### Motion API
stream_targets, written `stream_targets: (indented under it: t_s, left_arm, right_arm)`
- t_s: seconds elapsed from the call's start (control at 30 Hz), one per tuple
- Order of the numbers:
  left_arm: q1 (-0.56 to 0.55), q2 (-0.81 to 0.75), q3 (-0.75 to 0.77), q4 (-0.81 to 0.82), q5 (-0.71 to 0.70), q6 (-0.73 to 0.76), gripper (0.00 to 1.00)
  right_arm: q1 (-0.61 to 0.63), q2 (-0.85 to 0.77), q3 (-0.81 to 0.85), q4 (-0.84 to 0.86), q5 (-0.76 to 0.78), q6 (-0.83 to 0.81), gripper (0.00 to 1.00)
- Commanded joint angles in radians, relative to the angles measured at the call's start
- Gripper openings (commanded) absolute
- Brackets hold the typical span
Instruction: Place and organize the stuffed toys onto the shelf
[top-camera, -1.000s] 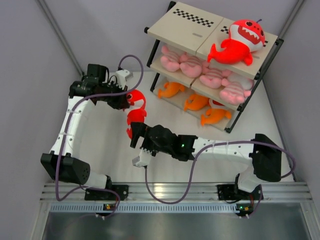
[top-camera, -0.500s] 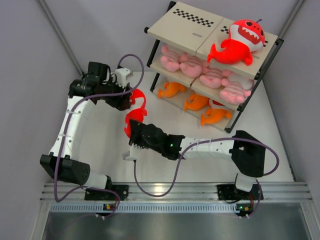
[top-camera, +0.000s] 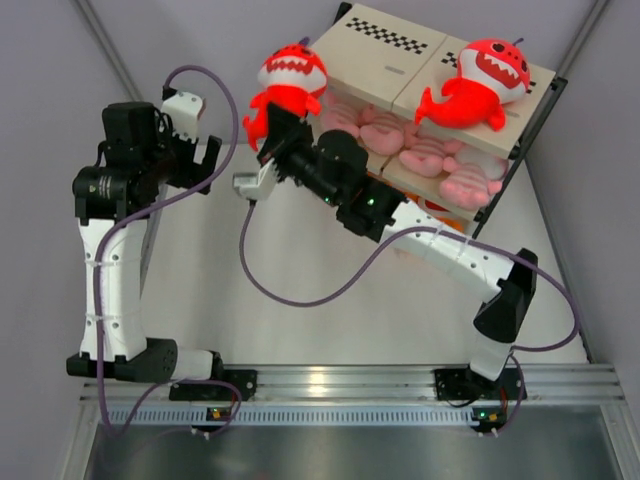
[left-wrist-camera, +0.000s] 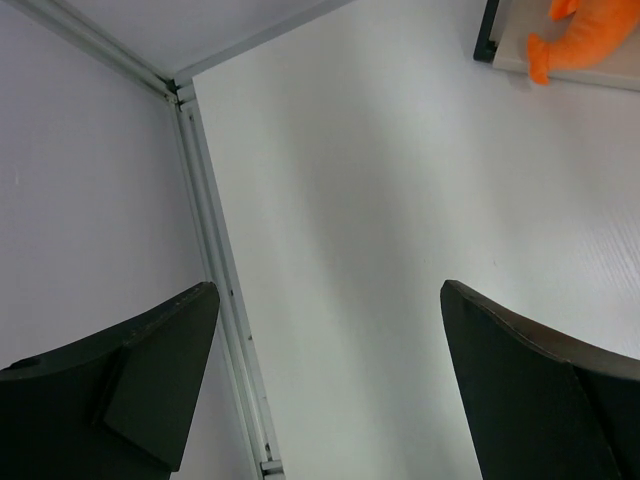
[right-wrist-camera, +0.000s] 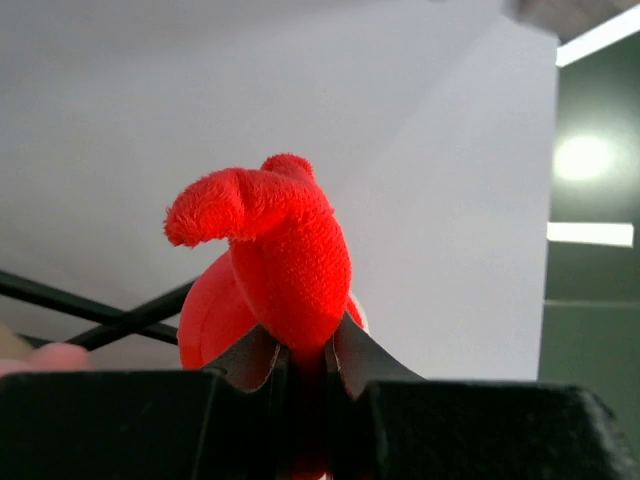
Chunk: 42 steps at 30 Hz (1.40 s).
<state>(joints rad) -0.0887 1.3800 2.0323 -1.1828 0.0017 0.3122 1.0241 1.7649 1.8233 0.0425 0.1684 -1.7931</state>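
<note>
A red stuffed shark (top-camera: 288, 82) with a white toothy mouth hangs in the air just left of the shelf (top-camera: 385, 50), level with its top cream boards. My right gripper (top-camera: 275, 122) is shut on the shark's tail from below. In the right wrist view the red plush (right-wrist-camera: 275, 255) is pinched between the jaws of that gripper (right-wrist-camera: 305, 365). A second red shark (top-camera: 478, 85) lies on the top right board. Pink striped plushies (top-camera: 430, 152) fill the middle tier. My left gripper (top-camera: 200, 158) is open and holds nothing, well left of the shelf; its fingers (left-wrist-camera: 150, 385) stand wide apart above the white table.
An orange plush (left-wrist-camera: 585, 35) lies on the lowest board (left-wrist-camera: 560, 75). A metal rail (left-wrist-camera: 215, 280) runs along the table's left edge by the wall. Purple cables (top-camera: 300, 290) loop from both arms. The right arm (top-camera: 440, 245) stretches across the shelf's front.
The left gripper let go of the red shark, opened wide and drew back up and left. The right gripper shut on the shark and carried it up to the shelf's top left.
</note>
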Motion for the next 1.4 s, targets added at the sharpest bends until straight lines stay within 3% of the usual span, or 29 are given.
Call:
stream_targets:
  t_s: [0.0,0.17,0.43,0.7,0.83,1.1,1.2,1.37]
  left_arm:
    - [-0.002,0.02,-0.049,-0.018,-0.014,-0.01,0.98]
    - [-0.002,0.036,-0.098,-0.018,0.064,-0.01,0.98]
    - [-0.002,0.054,-0.136,-0.02,0.064,-0.002,0.98]
    - [-0.002,0.065,-0.155,-0.018,0.07,-0.001,0.98]
    - [-0.002,0.065,-0.156,-0.02,0.07,-0.002,0.98]
    - [-0.002,0.062,-0.165,-0.02,0.064,-0.001,0.98]
    - [-0.002,0.057,-0.175,-0.02,0.067,0.001,0.98]
    - [-0.002,0.054,-0.193,-0.02,0.067,0.01,0.98]
  right_arm:
    - [-0.048,0.025,0.187,0.04,-0.113,0.056,0.0]
    - [-0.145,0.056,0.349,0.066,-0.21,0.084,0.0]
    - [-0.331,0.106,0.355,0.094,-0.21,0.216,0.0]
    - [-0.387,0.136,0.353,0.096,-0.207,0.276,0.02]
    - [-0.398,0.142,0.353,0.048,-0.191,0.244,0.3]
    - [-0.42,0.134,0.323,0.045,-0.144,0.259,0.51]
    - [-0.415,0.122,0.338,0.002,-0.147,0.293,0.74]
    - [-0.398,0.087,0.338,-0.128,-0.141,0.314,0.95]
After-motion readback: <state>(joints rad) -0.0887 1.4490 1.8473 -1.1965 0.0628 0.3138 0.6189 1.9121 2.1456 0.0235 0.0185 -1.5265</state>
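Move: The red shark is already pinched by its tail in my right hand. Its place, the free left half of the shelf's top board, lies about 17 cm ahead, 16 cm to the right and 3 cm above that hand. The shark already on the board's right half is some 34 cm right and 6 cm ahead; the leftmost pink toy, one level lower, is 11 cm ahead, 11 cm right and 16 cm down. From my empty left hand, the place lies about 21 cm ahead and 32 cm right, 10 cm higher. I lift my right hand some 14 cm while swinging it right, rolling its left side up a little, then carry the shark forward and right over the board's left half, lowering it about 8 cm on the way. There I open the fingers wide to release the tail, edging slightly farther right. My open left hand sinks about 9 cm, tipping down. ##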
